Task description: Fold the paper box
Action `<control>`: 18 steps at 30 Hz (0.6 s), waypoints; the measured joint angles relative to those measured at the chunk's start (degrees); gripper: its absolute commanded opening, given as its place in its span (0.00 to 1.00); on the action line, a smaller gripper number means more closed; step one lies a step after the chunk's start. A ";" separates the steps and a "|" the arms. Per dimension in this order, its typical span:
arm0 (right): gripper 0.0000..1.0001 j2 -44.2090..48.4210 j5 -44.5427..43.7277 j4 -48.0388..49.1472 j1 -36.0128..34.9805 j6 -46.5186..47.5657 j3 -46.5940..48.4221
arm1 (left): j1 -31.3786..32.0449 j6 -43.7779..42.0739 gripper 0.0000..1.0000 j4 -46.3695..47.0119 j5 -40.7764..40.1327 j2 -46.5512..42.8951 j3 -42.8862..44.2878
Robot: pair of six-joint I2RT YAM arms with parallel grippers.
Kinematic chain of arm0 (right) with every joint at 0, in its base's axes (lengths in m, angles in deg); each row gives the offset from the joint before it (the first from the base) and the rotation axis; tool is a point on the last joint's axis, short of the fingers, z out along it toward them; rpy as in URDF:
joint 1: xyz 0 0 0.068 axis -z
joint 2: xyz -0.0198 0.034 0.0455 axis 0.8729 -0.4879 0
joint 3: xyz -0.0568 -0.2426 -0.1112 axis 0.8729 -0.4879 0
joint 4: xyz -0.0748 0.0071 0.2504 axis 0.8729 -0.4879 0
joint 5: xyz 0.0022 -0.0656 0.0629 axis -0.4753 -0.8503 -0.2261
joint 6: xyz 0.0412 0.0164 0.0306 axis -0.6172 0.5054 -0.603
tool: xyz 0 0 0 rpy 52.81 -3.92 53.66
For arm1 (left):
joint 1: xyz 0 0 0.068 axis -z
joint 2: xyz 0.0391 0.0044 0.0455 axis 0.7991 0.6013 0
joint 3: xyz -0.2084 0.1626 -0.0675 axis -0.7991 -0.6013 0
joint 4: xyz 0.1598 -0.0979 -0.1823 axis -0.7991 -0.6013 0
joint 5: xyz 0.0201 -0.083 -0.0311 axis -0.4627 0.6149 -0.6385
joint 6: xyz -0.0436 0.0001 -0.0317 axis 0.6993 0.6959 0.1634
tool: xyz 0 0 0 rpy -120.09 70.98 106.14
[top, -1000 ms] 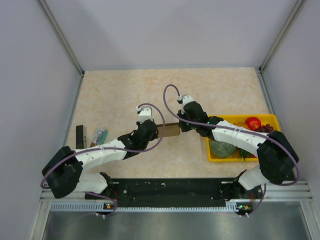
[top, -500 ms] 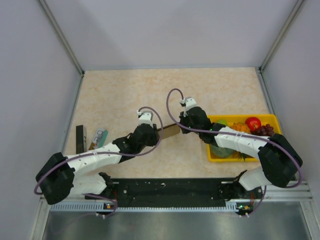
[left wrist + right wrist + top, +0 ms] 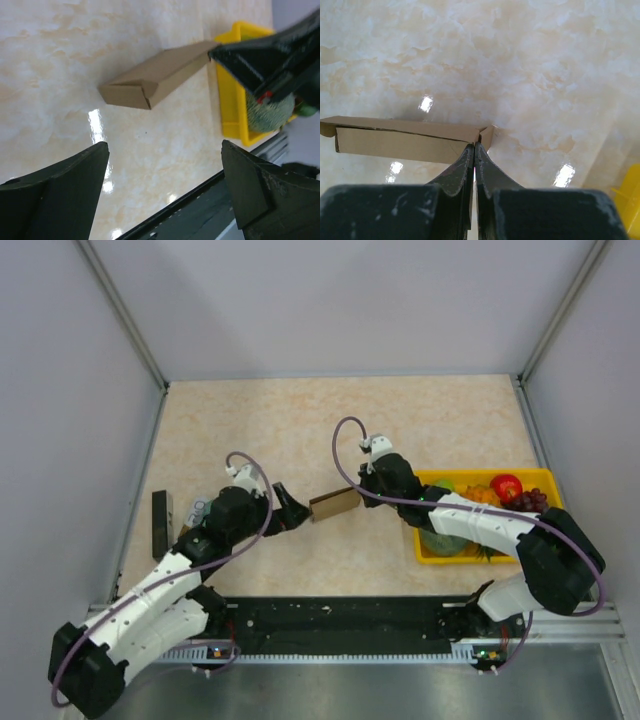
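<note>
The paper box [image 3: 335, 504] is a flat, long brown carton in the middle of the table, and in the left wrist view the paper box [image 3: 155, 80] shows a folded left end. My right gripper [image 3: 362, 495] is shut on the box's right end. In the right wrist view its closed tips [image 3: 474, 145] pinch the cardboard edge where the side wall meets the end flap of the box [image 3: 405, 137]. My left gripper [image 3: 285, 508] stands wide open just left of the box, apart from it, with nothing between its fingers [image 3: 55, 200].
A yellow tray [image 3: 540, 476] at the right holds a red apple [image 3: 506, 486], a green melon [image 3: 445, 537] and other fruit; its corner [image 3: 227, 100] lies close behind the right gripper. A teal-and-white packet [image 3: 198, 510] and a dark block [image 3: 160, 520] lie at the left edge.
My left gripper has opened, let go of the box's left end and drawn back to the left. The right gripper stays shut on the box's right end.
</note>
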 measured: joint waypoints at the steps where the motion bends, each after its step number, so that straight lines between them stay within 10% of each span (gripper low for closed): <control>1: 0.00 0.00 -0.02 -0.26 0.00 -0.04 0.13 | -3.48 2.47 0.98 0.44 2.45 -1.01 -0.61; 11: 0.00 0.00 0.00 -2.01 -0.04 -0.52 0.87 | -13.86 26.38 0.98 11.63 17.00 10.21 -1.79; 18: 0.00 -0.02 0.04 -3.10 -0.11 -0.59 1.49 | -14.97 36.87 0.55 25.75 21.42 18.51 -5.84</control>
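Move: The paper box lies in front and to the right of my left hand: its middle is about 7 cm ahead, 8 cm right and 6 cm lower, its near left end only 3 cm or so to the right. From my right hand, pinching the upper right corner, the middle is some 5 cm left, 3 cm back and 3 cm down. My right gripper's tips are roughly 8 cm ahead and 14 cm right of my left hand, 3 cm lower. I roll my open left hand some 45 degrees about its own fingers, left side dipping, the tips still slanting forward, right and down. Meanwhile it goes about 4 cm forward to the box's left end, swinging briefly left, then back to the right and slightly down; the fingers begin to close near the end. My right hand holds still, keeping its pinch on the upper right corner. ##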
